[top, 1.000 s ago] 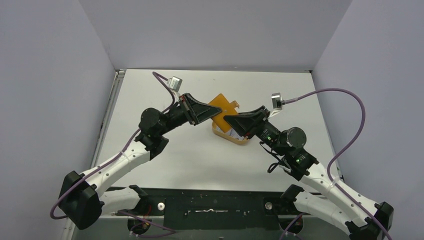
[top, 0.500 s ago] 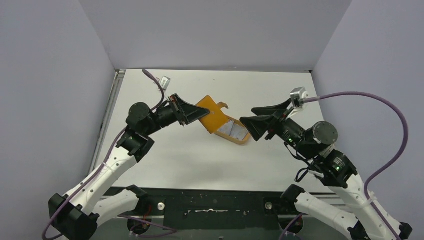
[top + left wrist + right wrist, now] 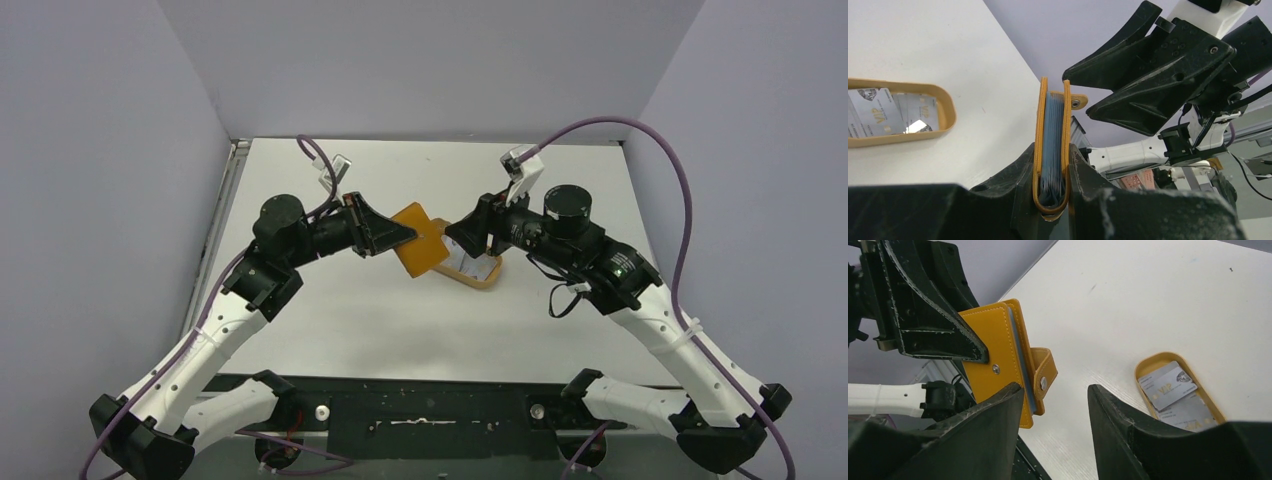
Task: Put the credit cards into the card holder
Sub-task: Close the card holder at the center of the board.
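Note:
My left gripper is shut on the folded end of the card holder, an orange-brown wallet held edge-up above the table. In the left wrist view the card holder stands pinched between both fingers, its blue-grey inner pockets showing. My right gripper is open right beside it. In the right wrist view the holder and its snap tab lie just beyond the left finger of the right gripper, with nothing between the jaws. The credit cards lie in the tray.
A shallow oval tan-rimmed tray sits on the white table under my right gripper; its rim also shows in the left wrist view, with grey cards inside. Grey walls close the table's back and sides.
My right arm drew away to the right with its jaws opening, then swung back to the card holder with the wrist turned over. The left arm shifted slightly, still holding the holder.

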### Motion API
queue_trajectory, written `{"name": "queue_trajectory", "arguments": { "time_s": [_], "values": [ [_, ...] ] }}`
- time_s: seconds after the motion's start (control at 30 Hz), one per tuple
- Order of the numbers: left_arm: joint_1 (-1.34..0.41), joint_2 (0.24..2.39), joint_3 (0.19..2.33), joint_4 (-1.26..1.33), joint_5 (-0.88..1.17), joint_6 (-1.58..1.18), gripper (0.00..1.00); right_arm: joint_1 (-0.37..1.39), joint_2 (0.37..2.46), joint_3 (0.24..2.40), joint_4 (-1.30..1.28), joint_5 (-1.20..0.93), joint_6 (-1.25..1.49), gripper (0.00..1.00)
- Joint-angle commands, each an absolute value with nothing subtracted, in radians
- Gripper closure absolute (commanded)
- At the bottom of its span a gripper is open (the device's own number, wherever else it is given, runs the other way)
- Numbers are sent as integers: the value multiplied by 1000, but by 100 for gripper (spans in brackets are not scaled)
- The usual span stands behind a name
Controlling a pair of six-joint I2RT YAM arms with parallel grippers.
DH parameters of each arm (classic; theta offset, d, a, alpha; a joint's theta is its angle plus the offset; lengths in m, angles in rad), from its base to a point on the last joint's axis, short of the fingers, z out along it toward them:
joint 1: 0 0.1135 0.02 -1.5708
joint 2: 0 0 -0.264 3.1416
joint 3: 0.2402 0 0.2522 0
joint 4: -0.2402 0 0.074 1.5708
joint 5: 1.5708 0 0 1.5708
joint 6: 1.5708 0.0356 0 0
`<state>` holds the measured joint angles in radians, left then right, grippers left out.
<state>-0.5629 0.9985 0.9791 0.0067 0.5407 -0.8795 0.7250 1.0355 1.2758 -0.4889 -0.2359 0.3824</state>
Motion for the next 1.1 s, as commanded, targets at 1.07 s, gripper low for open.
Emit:
{"name": "queue_trajectory", "arguments": {
  "time_s": [1.07],
  "values": [
    [-561,968,1018,24,570,-851,100,661,1048,1249,-390,-434,459,77]
  ]
}}
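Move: Right in front of the half-open right fingers is the card holder's loose snap flap, about 3 cm to that hand's left and 1 cm ahead, nearly level. The card holder's middle is some 6 cm left, level fore and aft. The card tray lies on the table about 10 cm ahead, 4 cm right and 25 cm below. From the left hand, the flap lies roughly 5 cm right and 2 cm ahead. Closing its fingers from about half open to a quarter open around the loose flap, the right hand eases about 1 cm left and 1 cm back, rising slightly, while its wrist rolls and turns counter-clockwise some 5 degrees each. Whether the tips touch the flap can't be seen. The left hand keeps its grip on the card holder, settling barely half a centimetre before holding still. ##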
